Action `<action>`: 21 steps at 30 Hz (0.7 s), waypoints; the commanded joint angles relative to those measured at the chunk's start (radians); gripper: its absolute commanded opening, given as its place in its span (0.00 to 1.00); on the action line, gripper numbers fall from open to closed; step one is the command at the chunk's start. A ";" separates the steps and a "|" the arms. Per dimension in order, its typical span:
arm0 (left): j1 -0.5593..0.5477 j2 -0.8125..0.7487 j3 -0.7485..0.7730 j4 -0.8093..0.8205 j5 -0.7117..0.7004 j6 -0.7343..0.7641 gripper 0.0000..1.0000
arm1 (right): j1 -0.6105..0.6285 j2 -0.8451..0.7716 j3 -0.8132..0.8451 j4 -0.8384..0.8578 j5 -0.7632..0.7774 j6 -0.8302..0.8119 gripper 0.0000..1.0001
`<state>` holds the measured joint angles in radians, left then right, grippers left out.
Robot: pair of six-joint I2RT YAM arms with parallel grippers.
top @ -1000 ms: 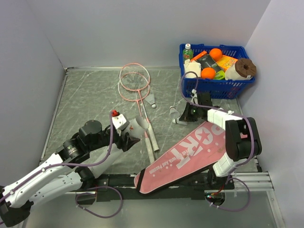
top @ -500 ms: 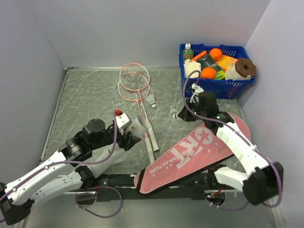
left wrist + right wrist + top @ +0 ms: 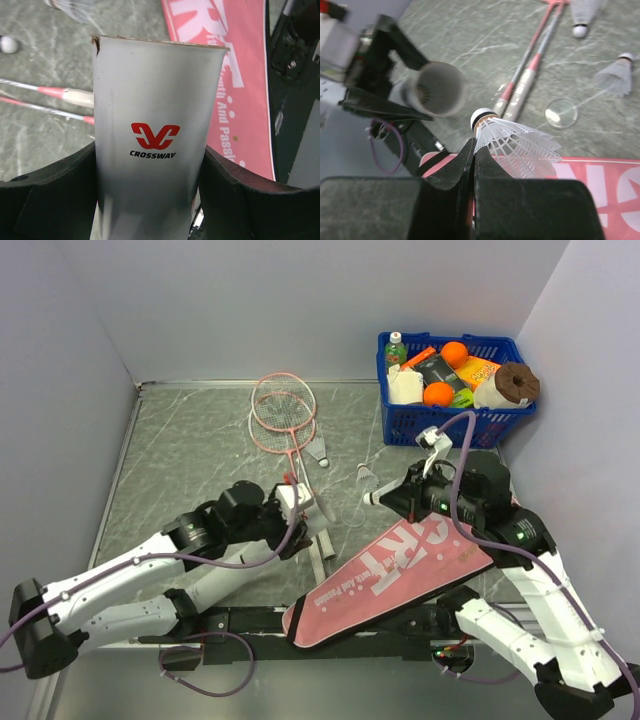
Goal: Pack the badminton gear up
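My left gripper [image 3: 152, 200] is shut on a white tube [image 3: 155, 100] marked CROSSWAY, held above the table with its open mouth [image 3: 438, 89] facing the right arm. In the top view the tube [image 3: 300, 506] is just left of the pink bag [image 3: 420, 560]. My right gripper [image 3: 475, 145] is shut on the skirt edge of a white shuttlecock [image 3: 517, 142], its cork pointing at the tube mouth, a short gap away. Two pink rackets [image 3: 283, 410] lie crossed on the table, handles [image 3: 520, 92] near the tube. Two more shuttlecocks [image 3: 581, 15] [image 3: 615, 77] lie on the table.
A blue basket [image 3: 455, 426] of groceries stands at the back right. A clear round lid [image 3: 561, 112] lies on the table by the racket handles. The bag's near end hangs over the table's front edge, next to the arm bases.
My right arm has lifted a shuttlecock. My left arm has moved the tube right and turned its mouth toward the right gripper.
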<state>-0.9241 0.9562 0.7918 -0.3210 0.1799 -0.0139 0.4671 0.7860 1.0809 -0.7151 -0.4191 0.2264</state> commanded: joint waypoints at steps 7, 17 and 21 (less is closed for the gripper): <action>-0.130 0.036 0.037 0.010 -0.045 0.049 0.01 | 0.060 0.021 -0.013 0.062 -0.178 0.008 0.00; -0.170 0.052 0.040 0.025 -0.088 0.058 0.01 | 0.197 0.075 -0.068 0.141 -0.149 0.039 0.00; -0.171 0.018 0.012 0.057 -0.080 0.054 0.01 | 0.237 0.081 -0.108 0.167 -0.145 0.060 0.00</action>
<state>-1.0878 1.0103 0.8070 -0.3363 0.1081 0.0338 0.6716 0.8707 1.0004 -0.6262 -0.5648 0.2584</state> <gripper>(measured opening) 0.713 0.010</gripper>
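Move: The right hand, pinching a shuttlecock, has the tube's open mouth about 13 cm to its left, 3 cm back and 5 cm below. From that hand, the loose shuttlecock lies roughly 20 cm ahead and 1 cm left, the racket handles 2 cm ahead and 16 cm left, both some 25 cm below. The held shuttlecock is around 19 cm right of the left hand, 5 cm ahead and 8 cm above. Right hand carries the shuttlecock left, back and down about 8 cm towards the tube, which left draws back-right. ##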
